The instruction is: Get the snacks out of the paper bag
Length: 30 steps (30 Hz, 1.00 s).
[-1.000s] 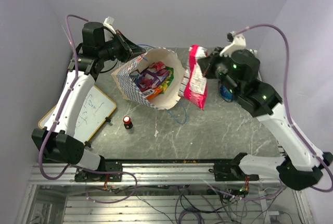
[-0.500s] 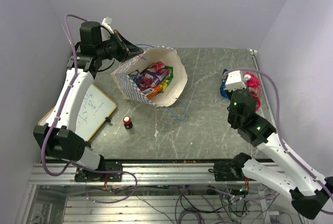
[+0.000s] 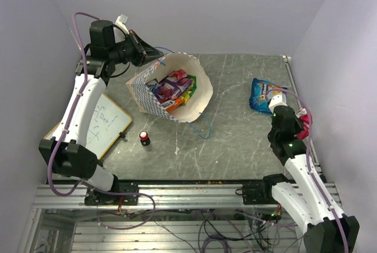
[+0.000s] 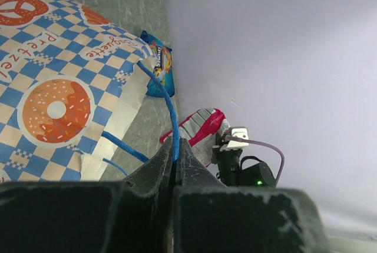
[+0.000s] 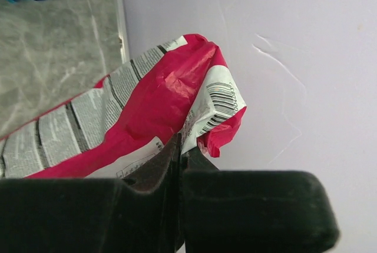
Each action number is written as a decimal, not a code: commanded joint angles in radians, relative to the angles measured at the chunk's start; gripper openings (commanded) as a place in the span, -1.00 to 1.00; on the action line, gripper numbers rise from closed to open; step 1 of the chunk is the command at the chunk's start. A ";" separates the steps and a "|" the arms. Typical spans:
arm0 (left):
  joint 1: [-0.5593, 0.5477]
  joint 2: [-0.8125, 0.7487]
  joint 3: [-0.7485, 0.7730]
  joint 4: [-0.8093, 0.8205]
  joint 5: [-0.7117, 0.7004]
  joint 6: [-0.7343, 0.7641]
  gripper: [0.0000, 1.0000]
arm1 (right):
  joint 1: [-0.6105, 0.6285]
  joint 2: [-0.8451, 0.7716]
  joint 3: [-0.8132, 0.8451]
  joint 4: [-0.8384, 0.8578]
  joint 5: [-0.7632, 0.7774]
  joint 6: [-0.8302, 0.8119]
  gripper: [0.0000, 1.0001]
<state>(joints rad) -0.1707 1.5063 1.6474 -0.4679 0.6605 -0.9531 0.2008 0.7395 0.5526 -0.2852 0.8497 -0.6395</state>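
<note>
The paper bag [image 3: 197, 97] lies tilted at the back left, its mouth open toward the camera, with several snacks [image 3: 174, 87] inside. My left gripper [image 3: 154, 59] is shut on the bag's blue cord handle [image 4: 171, 120] and holds it up; in the left wrist view the jaws [image 4: 175, 150] pinch the cord next to the checkered side [image 4: 56, 103]. My right gripper [image 5: 181, 147] is shut on the edge of a pink packet [image 5: 147, 103], low at the table's right edge [image 3: 303, 126]. A blue packet [image 3: 262, 95] lies flat on the table.
A small red-capped bottle [image 3: 144, 137] stands in front of the bag. A whiteboard [image 3: 103, 125] lies at the left edge. The loose blue cord [image 3: 206, 129] trails onto the table. Purple walls close in on the left, back and right, near the right gripper.
My right arm swung the pink packet from beside the bag to the table's right edge and came lower, uncovering the blue packet. The left gripper kept holding the cord in place.
</note>
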 commanded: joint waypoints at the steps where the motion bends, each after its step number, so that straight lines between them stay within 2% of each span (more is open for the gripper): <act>1: 0.005 0.018 0.050 0.009 0.037 0.016 -0.86 | -0.060 -0.005 0.022 0.009 -0.073 -0.094 -1.00; 2: 0.005 0.018 0.050 0.008 0.036 0.018 -0.86 | -0.059 0.009 0.046 -0.036 -0.110 -0.082 -1.00; 5: 0.004 0.017 0.041 0.010 0.038 0.016 -0.86 | -0.050 0.071 0.161 -0.234 -0.483 0.005 -1.00; 7: 0.004 0.013 0.030 0.018 0.040 0.012 -0.86 | 0.012 0.103 0.198 -0.278 -0.645 0.083 -1.00; 9: 0.004 0.011 0.031 0.022 0.038 0.011 -0.86 | 0.151 0.159 0.195 -0.299 -0.641 0.157 -0.79; 11: 0.005 0.007 0.032 0.024 0.033 0.011 -0.86 | 0.325 0.224 0.177 -0.344 -0.683 0.162 -0.60; 13: 0.006 0.001 0.025 0.026 0.028 0.010 -0.86 | 0.461 0.265 0.173 -0.338 -0.654 0.173 -0.24; 15: 0.008 -0.004 0.019 0.026 0.027 0.009 -0.86 | 0.481 0.280 0.196 -0.315 -0.660 0.195 0.13; 18: 0.013 -0.015 0.014 0.025 0.017 0.008 -0.86 | 0.480 0.235 0.239 -0.282 -0.691 0.218 0.48; 20: 0.016 -0.018 0.018 0.017 0.013 0.012 -0.86 | 0.480 0.189 0.248 -0.264 -0.682 0.228 0.57; 24: 0.023 -0.022 0.026 0.004 0.007 0.021 -0.86 | 0.480 0.121 0.254 -0.288 -0.630 0.217 0.57; 28: 0.032 -0.031 0.024 -0.017 0.001 0.033 -0.86 | 0.480 0.084 0.330 -0.336 -0.608 0.232 0.58; 30: 0.035 -0.039 0.018 -0.026 -0.003 0.039 -0.86 | 0.480 0.085 0.383 -0.305 -0.556 0.346 0.78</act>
<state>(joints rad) -0.1513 1.5139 1.6615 -0.4770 0.6624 -0.9413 0.6804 0.8413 0.8429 -0.6033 0.2211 -0.4198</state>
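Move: The right hand holds the red snack bag; the clear patch of table it is headed for lies about 19 cm to the left, 7 cm back and roughly 18 cm below. The blue snack bag lies some 14 cm ahead and 9 cm left, the paper bag about 12 cm ahead and 47 cm left. From the left hand, still on the paper bag's handle, that patch is roughly 20 cm back, 31 cm right and 37 cm below. Right hand swings left about 23 cm, turning counter-clockwise and dipping, lets go of the red bag, rises. ##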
